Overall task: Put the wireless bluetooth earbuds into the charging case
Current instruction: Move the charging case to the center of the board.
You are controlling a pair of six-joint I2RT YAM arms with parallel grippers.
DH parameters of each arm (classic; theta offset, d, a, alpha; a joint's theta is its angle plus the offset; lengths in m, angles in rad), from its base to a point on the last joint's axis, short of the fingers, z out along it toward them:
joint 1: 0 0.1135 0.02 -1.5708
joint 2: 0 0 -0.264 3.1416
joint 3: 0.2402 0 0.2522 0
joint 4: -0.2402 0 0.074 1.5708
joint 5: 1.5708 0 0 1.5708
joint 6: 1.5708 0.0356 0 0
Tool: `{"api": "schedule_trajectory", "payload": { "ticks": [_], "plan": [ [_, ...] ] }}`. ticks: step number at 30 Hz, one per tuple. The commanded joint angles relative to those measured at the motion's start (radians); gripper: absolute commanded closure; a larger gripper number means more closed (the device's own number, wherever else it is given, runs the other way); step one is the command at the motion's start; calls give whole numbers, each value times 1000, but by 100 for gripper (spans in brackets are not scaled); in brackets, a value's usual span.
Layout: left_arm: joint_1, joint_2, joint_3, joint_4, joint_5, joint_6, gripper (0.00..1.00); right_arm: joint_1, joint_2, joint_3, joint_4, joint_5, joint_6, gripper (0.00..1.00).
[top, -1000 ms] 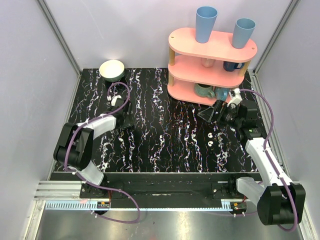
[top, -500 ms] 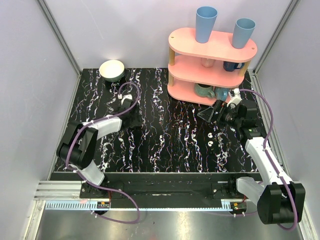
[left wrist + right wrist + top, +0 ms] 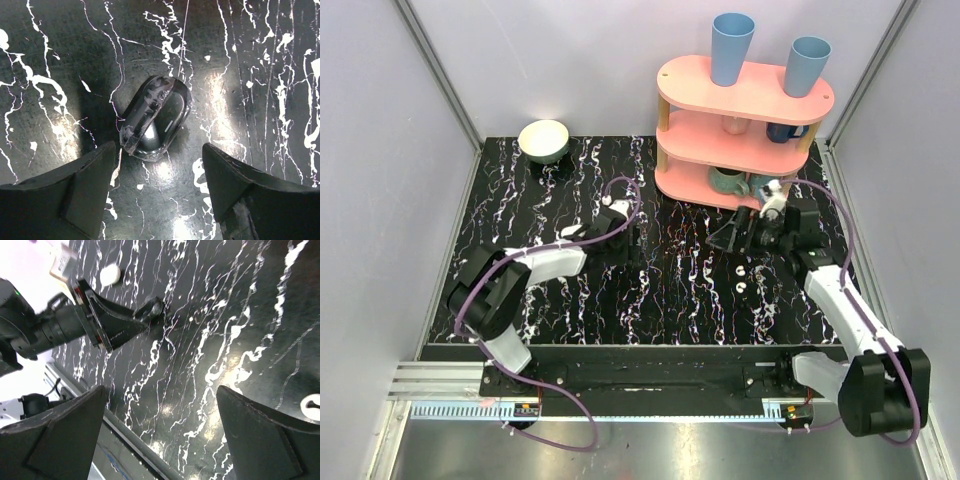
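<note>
The charging case [image 3: 156, 117] shows in the left wrist view as a dark, glossy pill shape with a clear lid part. It lies on the black marble table just ahead of my left gripper [image 3: 159, 165]. That gripper is open with nothing between its fingers, and the case's near end sits closer to the left finger. From the right wrist the case [image 3: 152, 307] sits at the tip of the left gripper [image 3: 120, 325]. Two tiny white earbuds [image 3: 739, 270] [image 3: 741, 286] lie in front of my right gripper [image 3: 735, 235], which is open and empty. One earbud [image 3: 311, 404] shows at the frame edge.
A pink three-tier shelf [image 3: 740, 130] with blue cups and mugs stands at the back right, just behind the right gripper. A white bowl [image 3: 544, 140] sits at the back left. Metal-framed walls close in both sides of the table.
My left arm has swung right from the table's left side toward the middle, still open. The right gripper has edged slightly left and stays wide open.
</note>
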Motion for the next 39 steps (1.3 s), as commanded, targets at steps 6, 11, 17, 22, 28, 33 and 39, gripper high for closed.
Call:
{"api": "schedule_trajectory", "payload": {
  "ticks": [6, 11, 17, 22, 28, 33, 39],
  "plan": [
    [-2, -257, -31, -62, -235, -1, 19, 172, 173, 140, -66, 118, -157, 0],
    [0, -406, -40, -202, -422, -41, 11, 242, 341, 223, -69, 152, -208, 0],
    [15, -646, -89, -271, -532, -47, 1, 328, 569, 369, -26, 175, -142, 0],
    [32, -816, -97, -305, -514, 16, 1, 386, 716, 420, 144, 166, 33, 0],
    [38, -879, -34, -408, -525, 45, 1, 443, 858, 466, 259, 227, 104, 0],
    [38, -902, -43, -408, -511, 43, 1, 460, 891, 456, 331, 241, 141, 0],
    [40, -879, -8, -438, -451, 56, 1, 468, 946, 505, 344, 250, 127, 0]
  ]
}}
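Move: The charging case lies low in front of my left fingertips: about 2 cm ahead, 1 cm to the right and 2 cm below that hand. From my right hand the same case is some 22 cm to the left, 9 cm ahead and 16 cm down. The white box sits about 16 cm left and 7 cm ahead of my left hand; the two earbuds lie roughly 8 cm to the right of my right hand, 1 cm farther out, on the board. I clear my left hand off the case, opening its fingers wider as it lifts about 20 cm and swings 15 cm left, drawing back a little, with the fingers tilting up and turning counter-clockwise. Meanwhile I bring my right hand, fingers kept wide open, some 18 cm left, down and somewhat forward to the case, tipping down and turning slightly counter-clockwise, and stop just short of it. ##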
